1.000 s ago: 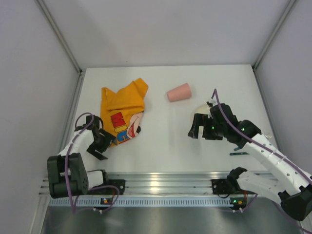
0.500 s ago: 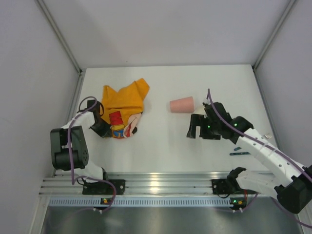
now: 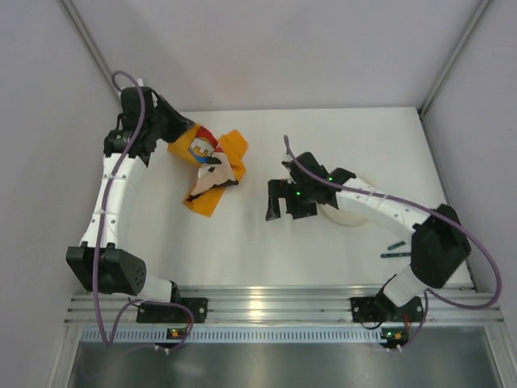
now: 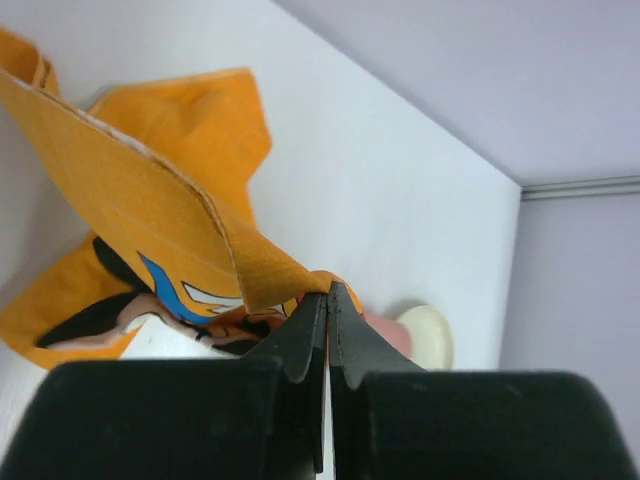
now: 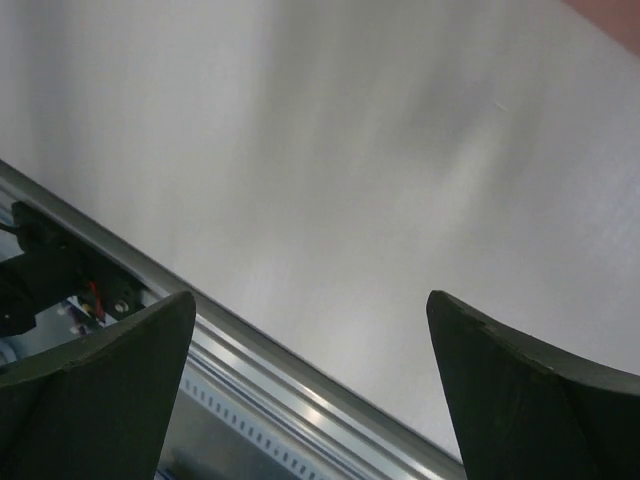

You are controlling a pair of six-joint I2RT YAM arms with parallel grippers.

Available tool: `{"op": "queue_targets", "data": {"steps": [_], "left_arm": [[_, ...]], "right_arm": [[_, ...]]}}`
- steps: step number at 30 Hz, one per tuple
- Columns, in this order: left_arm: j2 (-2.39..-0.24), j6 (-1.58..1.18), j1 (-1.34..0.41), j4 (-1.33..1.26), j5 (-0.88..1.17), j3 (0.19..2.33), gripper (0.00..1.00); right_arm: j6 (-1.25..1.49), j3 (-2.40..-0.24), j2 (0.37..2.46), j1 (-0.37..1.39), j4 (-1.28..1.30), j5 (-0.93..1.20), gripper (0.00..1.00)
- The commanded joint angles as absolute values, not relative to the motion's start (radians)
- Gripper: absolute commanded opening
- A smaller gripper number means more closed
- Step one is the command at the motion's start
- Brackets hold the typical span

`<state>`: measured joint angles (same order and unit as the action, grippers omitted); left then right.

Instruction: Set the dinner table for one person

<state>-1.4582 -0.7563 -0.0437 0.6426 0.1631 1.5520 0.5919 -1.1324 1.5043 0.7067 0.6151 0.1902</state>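
Observation:
The white dinner table (image 3: 355, 137) carries a crumpled orange cartoon placemat (image 3: 208, 168) at its back left. My left gripper (image 3: 173, 139) is shut on one edge of the placemat (image 4: 170, 210), and the cloth hangs lifted from the closed left gripper (image 4: 327, 290). My right gripper (image 3: 277, 200) hovers open over bare table near the middle, with nothing between its fingers (image 5: 120, 350). In the left wrist view a pink cup (image 4: 385, 330) lies next to a cream plate (image 4: 428, 335). The top view shows the plate (image 3: 349, 217) partly under the right arm, and the cup is hidden.
A small dark utensil (image 3: 394, 249) lies at the front right. The silver rail (image 3: 258, 301) runs along the near edge and shows in the right wrist view as the rail (image 5: 260, 360). Grey walls stand close on the left, back and right.
My left gripper shut on the placemat and swung from the near left to the back left, dragging and lifting the cloth. The right arm moved left, over the cup and plate.

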Motion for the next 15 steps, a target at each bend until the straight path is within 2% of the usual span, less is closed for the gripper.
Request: {"op": "queue_targets", "data": {"steps": [1, 7, 15], "left_arm": [[-1.506, -0.776, -0.055, 0.705, 0.186, 1.733, 0.0], [-1.572, -0.773, -0.057, 0.775, 0.117, 1.862, 0.0], [-1.563, -0.739, -0.034, 0.833, 0.015, 1.799, 0.0]], "right_arm": [[0.561, -1.339, 1.657, 0.833, 0.477, 0.304, 1.0], [0.549, -1.623, 1.909, 0.968, 0.482, 0.287, 1.0], [0.615, -1.862, 2.157, 1.022, 0.443, 0.233, 1.0]]}}
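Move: From the right hand, empty and wide open, the orange napkin's near corner lies about 27 cm left, 7 cm ahead and 11 cm lower. The pink cup is some 13 cm ahead and 3 cm right of this hand, and the plate about 12 cm ahead and 20 cm right. The left hand already holds a raised napkin edge; the lying part is almost straight below, about 28 cm down and 2 cm ahead, its near corner 11 cm back and 2 cm left. Leftward, fast and almost level, the right hand sweeps about 22 cm towards the napkin's near corner, turning some 20 degrees counter-clockwise, fingers wide open. The left hand keeps its pinch on the napkin edge, lifting it some 7 cm with the fingers tipping up and easing slightly forward, then sinking most of the way back. ##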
